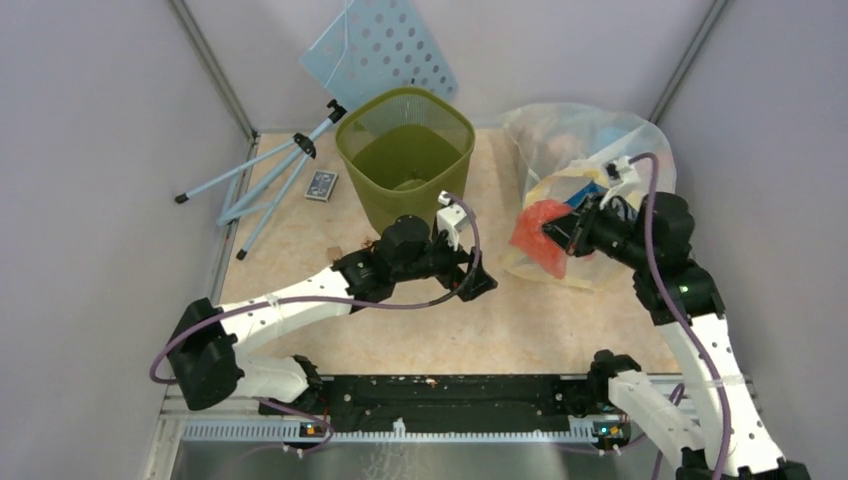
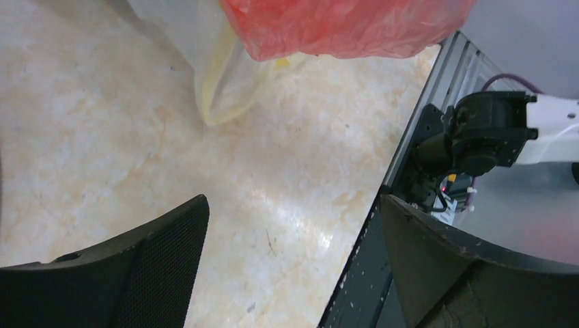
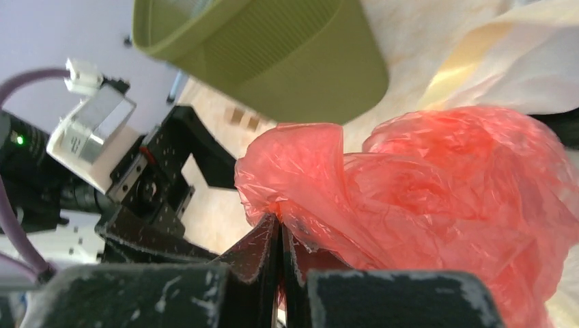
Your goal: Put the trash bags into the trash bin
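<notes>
The orange-red trash bag (image 1: 540, 234) hangs crumpled in front of the large clear bag, held off the table. My right gripper (image 1: 556, 232) is shut on the trash bag; in the right wrist view the jaws pinch a fold of it (image 3: 437, 198) at the gripper (image 3: 280, 222). The olive-green trash bin (image 1: 405, 155) stands upright at the back centre, also in the right wrist view (image 3: 273, 55). My left gripper (image 1: 482, 282) is open and empty over the table, below and left of the bag; the bag shows at the top of the left wrist view (image 2: 348, 27), above the gripper (image 2: 293, 219).
A large clear bag of colourful items (image 1: 590, 150) lies at the back right. A pale blue perforated panel (image 1: 385, 45) leans at the back wall. A light blue folded stand (image 1: 270, 175) and a small dark card (image 1: 321, 185) lie left of the bin.
</notes>
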Robot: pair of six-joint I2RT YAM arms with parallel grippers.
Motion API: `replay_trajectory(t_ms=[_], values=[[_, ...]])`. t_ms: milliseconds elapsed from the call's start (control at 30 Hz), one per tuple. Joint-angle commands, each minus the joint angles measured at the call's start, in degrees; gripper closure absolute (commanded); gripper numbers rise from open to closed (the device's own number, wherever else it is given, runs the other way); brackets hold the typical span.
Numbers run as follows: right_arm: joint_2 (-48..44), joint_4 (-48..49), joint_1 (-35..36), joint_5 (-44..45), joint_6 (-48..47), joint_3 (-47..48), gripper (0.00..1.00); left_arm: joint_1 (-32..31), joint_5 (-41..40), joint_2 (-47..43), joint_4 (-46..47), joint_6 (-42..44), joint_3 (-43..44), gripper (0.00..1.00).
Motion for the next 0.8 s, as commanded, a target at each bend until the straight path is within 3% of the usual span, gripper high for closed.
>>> replay_trajectory(t_ms=[0,200,233,300,400,500,600,767], values=[[1.2,1.0,9.2,3.3,0.6,-1.6,1.00,-0.2,-1.4,-5.6,-1.1,-2.1,-4.6,0.01],[7.8,7.1,32.3,20.0,3.6,-2.0,0.97,-0.1,-2.4,-11.4,-1.5,-1.8,-7.3,0.01],[9.8,7.8,35.2,22.4,3.8,-1.7,0.80,-0.1,-3.1,-12.2,-1.5,-2.0,-7.6,0.01],[14.1,8.1,39.6,25.0,3.5,-0.1,0.55,-0.1,-5.1,-13.7,-4.4,-2.9,-8.1,0.01],[20.0,5.3,41.6,27.7,2.9,2.8,0.39,-0.1,-12.0,-15.1,-10.3,-6.2,-7.7,0.01],[21.3,3.9,41.6,33.6,2.1,3.0,0.34,-0.1,-19.3,-16.6,-16.8,-9.6,-8.1,0.01],[20.7,4.6,41.7,37.4,0.8,1.1,0.34,0.0,-21.8,-19.5,-17.5,-12.0,-11.4,0.01],[19.7,9.3,41.6,35.5,0.0,-5.2,0.37,0.0,-22.7,-22.3,-15.2,-12.9,-15.6,0.03]])
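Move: The red trash bag, pinched by the right hand, has its middle about 4 cm left of, 2 ahead of and 5 below that hand; its drop spot on the bare table is some 19 cm left, 8 back and 27 down. The trash bin stands about 27 cm left and 17 ahead, its middle 17 lower; the clear bag lies 10 right, 14 ahead. From the open left hand, the red bag is about 10 cm right, 4 ahead, 5 higher. The red bag, still pinched at first, is swung left and down in the right hand, away from the clear bag, and let go as the fingers open to about two-thirds; that hand ends some 13 cm left and 11 cm lower, its left side dipped about 20 degrees. The left hand, fingers staying wide open, backs off some 10 cm to its left and a little down, turning counter-clockwise. ##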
